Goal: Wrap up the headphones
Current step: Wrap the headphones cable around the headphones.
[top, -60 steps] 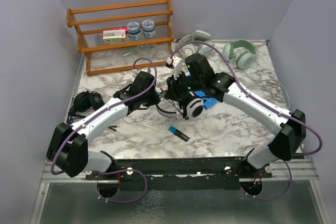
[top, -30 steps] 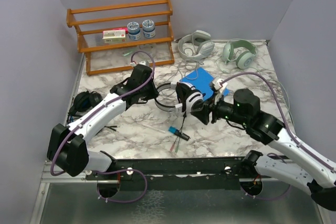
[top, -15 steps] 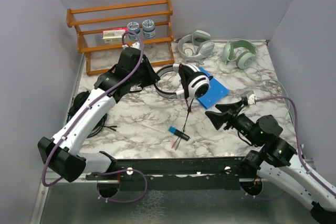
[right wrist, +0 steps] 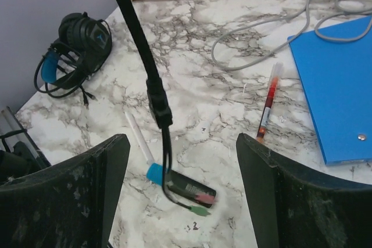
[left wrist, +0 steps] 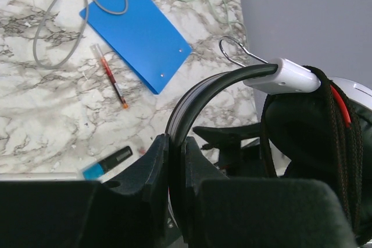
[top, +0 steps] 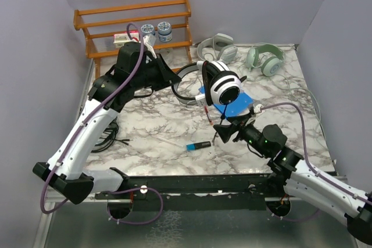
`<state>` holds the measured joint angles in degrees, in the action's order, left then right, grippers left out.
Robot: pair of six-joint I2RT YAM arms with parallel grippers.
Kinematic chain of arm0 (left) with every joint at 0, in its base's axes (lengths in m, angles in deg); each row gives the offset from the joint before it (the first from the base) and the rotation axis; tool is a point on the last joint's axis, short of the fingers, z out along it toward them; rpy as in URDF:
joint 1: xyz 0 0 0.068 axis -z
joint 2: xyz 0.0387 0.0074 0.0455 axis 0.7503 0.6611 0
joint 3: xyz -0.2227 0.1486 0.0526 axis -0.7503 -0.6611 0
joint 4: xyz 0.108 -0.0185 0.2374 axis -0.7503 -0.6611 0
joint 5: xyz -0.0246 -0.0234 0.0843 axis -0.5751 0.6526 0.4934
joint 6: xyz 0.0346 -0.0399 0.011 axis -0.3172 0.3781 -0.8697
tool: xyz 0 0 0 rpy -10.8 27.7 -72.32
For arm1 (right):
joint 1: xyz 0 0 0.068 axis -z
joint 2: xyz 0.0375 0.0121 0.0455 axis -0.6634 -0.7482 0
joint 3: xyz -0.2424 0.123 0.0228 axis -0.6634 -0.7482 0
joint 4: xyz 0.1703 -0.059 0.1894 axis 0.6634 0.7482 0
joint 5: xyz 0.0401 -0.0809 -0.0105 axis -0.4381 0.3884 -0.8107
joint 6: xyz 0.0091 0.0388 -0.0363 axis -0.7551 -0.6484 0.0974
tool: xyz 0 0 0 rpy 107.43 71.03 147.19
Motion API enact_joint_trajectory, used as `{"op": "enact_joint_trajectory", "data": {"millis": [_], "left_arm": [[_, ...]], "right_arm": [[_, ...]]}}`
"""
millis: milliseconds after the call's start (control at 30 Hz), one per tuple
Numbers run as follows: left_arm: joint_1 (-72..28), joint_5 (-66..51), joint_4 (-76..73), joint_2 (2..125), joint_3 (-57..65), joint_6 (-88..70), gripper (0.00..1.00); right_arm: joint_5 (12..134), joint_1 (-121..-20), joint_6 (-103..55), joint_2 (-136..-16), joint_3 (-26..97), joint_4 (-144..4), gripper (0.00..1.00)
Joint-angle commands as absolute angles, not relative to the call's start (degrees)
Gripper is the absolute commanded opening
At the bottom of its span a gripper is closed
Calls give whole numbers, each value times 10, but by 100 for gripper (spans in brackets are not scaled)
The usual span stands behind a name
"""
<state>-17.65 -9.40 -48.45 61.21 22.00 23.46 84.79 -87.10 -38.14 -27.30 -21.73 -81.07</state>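
Note:
My left gripper (top: 173, 78) is shut on the black headband (left wrist: 200, 91) of the white-and-black headphones (top: 224, 89) and holds them in the air above the table. Their black cable (right wrist: 152, 82) hangs straight down, and its pink and green plugs (right wrist: 200, 203) hang above the marble. My right gripper (top: 223, 132) is low over the table and open, with the cable hanging between its fingers (right wrist: 110, 166) without touching them. A black-and-blue pair (top: 95, 114) lies at the left edge. Two pale pairs (top: 216, 49) (top: 264, 57) lie at the back.
A blue notebook (top: 239, 102) lies under the raised headphones. A blue-capped black marker (top: 199, 144), a white stick (right wrist: 138, 137) and a red pen (right wrist: 268, 104) lie on the marble. A wooden rack (top: 137, 38) with jars stands at the back left.
The left arm has lifted the headphones higher and toward the back. The right gripper has moved left to the dangling cable end and opened wider.

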Motion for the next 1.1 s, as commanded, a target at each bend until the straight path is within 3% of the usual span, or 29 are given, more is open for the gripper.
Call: {"op": "enact_joint_trajectory", "data": {"millis": [0, 200, 333, 433, 633, 833, 967, 1067], "left_arm": [[-178, -154, -469, 572, 268, 282, 0], [-178, -166, -479, 564, 294, 290, 0], [-178, -167, -494, 563, 313, 288, 0], [-178, -168, -504, 553, 310, 287, 0], [-178, -186, -516, 525, 275, 231, 0], [-178, -202, -515, 472, 186, 136, 0], [-178, -204, -512, 436, 125, 81, 0], [-178, -140, -511, 424, 101, 87, 0]], "right_arm": [[820, -871, -395, -334, -234, -957, 79], [809, -871, -379, -412, -223, -1031, 47], [823, -871, -365, -394, -218, -1022, 25], [859, -870, -346, -359, -208, -980, 2], [1008, -870, -294, -327, -123, -867, 1], [1124, -859, -228, -406, 52, -796, 1], [1085, -847, -147, -481, 191, -765, 1], [1011, -846, -102, -512, 269, -751, 1]]}}
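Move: The hanging headphone cable is about 2 cm ahead of my open right fingers and 3 cm to their left, at about their height. The ear cups it drops from are roughly 14 cm higher and 5 cm ahead, 1 cm left. On the table some 18 cm down, the blue-capped marker lies about 6 cm ahead and 6 cm left, the red pen some 19 cm straight ahead. From my left hand, holding the headband, that cable is 6 cm back, 14 cm right and 15 cm below. I reach my right hand about 3 cm left and slightly forward, shut its fingers on the hanging cable, then carry it up fast, some 24 cm, also forward and right, swinging the fingers clockwise and tipping them up. My left hand keeps its pinch on the headband, rises about 6 cm while drawing back, then sinks again, still drawing back and a little left, bringing the headphones nearer to me. ##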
